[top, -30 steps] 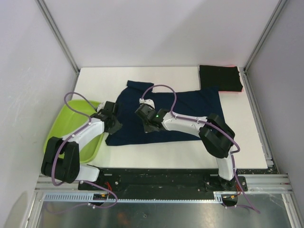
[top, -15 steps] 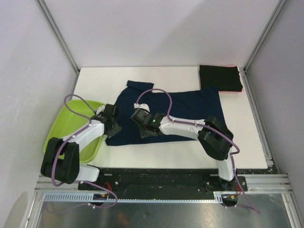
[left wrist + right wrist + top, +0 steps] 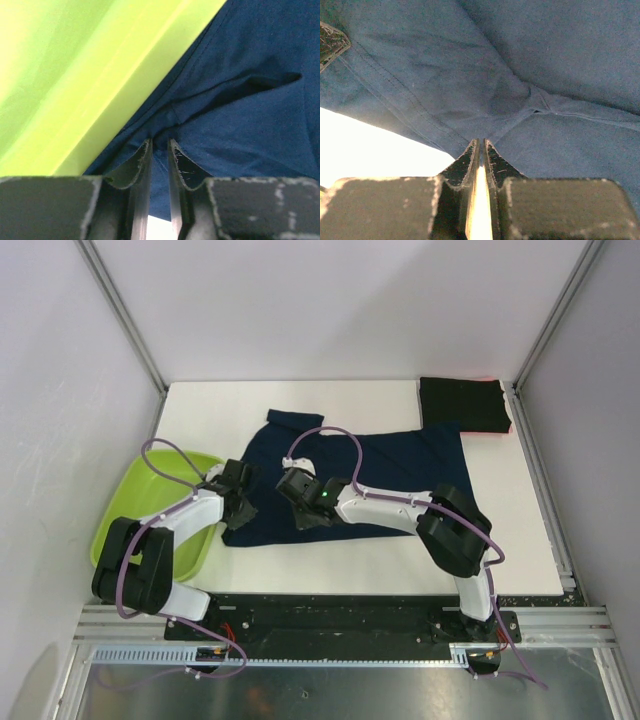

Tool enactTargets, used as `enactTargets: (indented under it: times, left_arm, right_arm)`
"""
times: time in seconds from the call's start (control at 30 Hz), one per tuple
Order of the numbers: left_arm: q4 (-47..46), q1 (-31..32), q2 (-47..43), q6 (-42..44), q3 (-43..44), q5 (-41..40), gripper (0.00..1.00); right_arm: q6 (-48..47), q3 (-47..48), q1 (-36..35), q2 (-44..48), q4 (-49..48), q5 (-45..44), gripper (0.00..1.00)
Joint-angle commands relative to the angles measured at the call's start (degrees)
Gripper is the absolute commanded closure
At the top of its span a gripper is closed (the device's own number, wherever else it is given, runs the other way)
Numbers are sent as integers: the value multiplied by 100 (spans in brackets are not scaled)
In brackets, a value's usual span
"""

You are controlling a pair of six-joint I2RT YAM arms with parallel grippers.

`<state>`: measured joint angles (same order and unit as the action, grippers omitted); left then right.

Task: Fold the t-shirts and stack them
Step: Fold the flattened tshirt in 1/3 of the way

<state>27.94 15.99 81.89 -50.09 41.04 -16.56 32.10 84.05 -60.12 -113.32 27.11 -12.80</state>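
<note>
The navy t-shirt lies spread on the white table, sleeves toward the back. My left gripper sits at its left edge beside the tub, jaws narrow and still closing over the navy cloth. A little to the right, my right gripper is on the shirt's near-left part. Its jaws are nearly together on a seam fold of the navy cloth. The black t-shirt lies folded at the back right corner, a red-pink edge showing under it.
A lime-green tub stands at the table's left edge, its wall close against the left gripper. Bare white table lies right of the navy shirt and behind it. Metal frame posts rise at both back corners.
The right gripper has slid left and slightly nearer across the navy shirt, then stopped. The left arm's elbow has shifted; its gripper stays at the shirt's left edge.
</note>
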Motion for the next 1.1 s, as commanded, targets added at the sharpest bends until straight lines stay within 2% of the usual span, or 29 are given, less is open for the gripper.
enactTargets:
  times: [0.0,0.1,0.33,0.57,1.07]
  left_arm:
    - [-119,-28,-13,18,236,-197,81]
    - [-120,-34,-85,45,285,-180,87]
    - [-116,-34,-168,93,384,-107,99]
    - [-115,-29,-139,95,468,-68,100]
    - [-114,-34,-46,89,558,6,100]
  right_arm:
    - [8,-14,-39,163,-119,-39,90]
    - [-16,-38,-50,146,-130,-29,89]
    - [-123,-64,-124,54,-191,30,80]
    - [-223,-64,-276,-53,-177,-8,72]
    - [-239,-90,-421,-294,-95,-19,69]
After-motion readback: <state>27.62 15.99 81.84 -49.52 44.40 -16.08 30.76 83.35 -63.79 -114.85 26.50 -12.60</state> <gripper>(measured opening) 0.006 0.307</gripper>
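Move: The right hand, almost shut, hovers above the t-shirt. The near-edge spot it goes for, the point of the sleeve's stitched hem, lies about 4 cm back, 2 cm left and 4 cm below, and a puckered seam about 3 cm ahead, also 4 cm below. The left hand has the cloth fold right at its partly open fingertips, 1 cm below; the shirt's near-left corner is 5 cm back and 2 cm left, the green tray's middle 17 cm left and 3 cm ahead. The left fingers close fully on the navy cloth fold at their tips, pinching it, while that hand draws about 2 cm forward and 2 cm up, hardly turning. Meanwhile the right hand slides some 3 cm back and about 1 cm left towards the shirt's near edge, sinking 1.5 cm mostly near the end and opening its fingers to about a third as it swings roughly 5 degrees counter-clockwise, so that they come to stand to either side of the hem point without visible contact. ##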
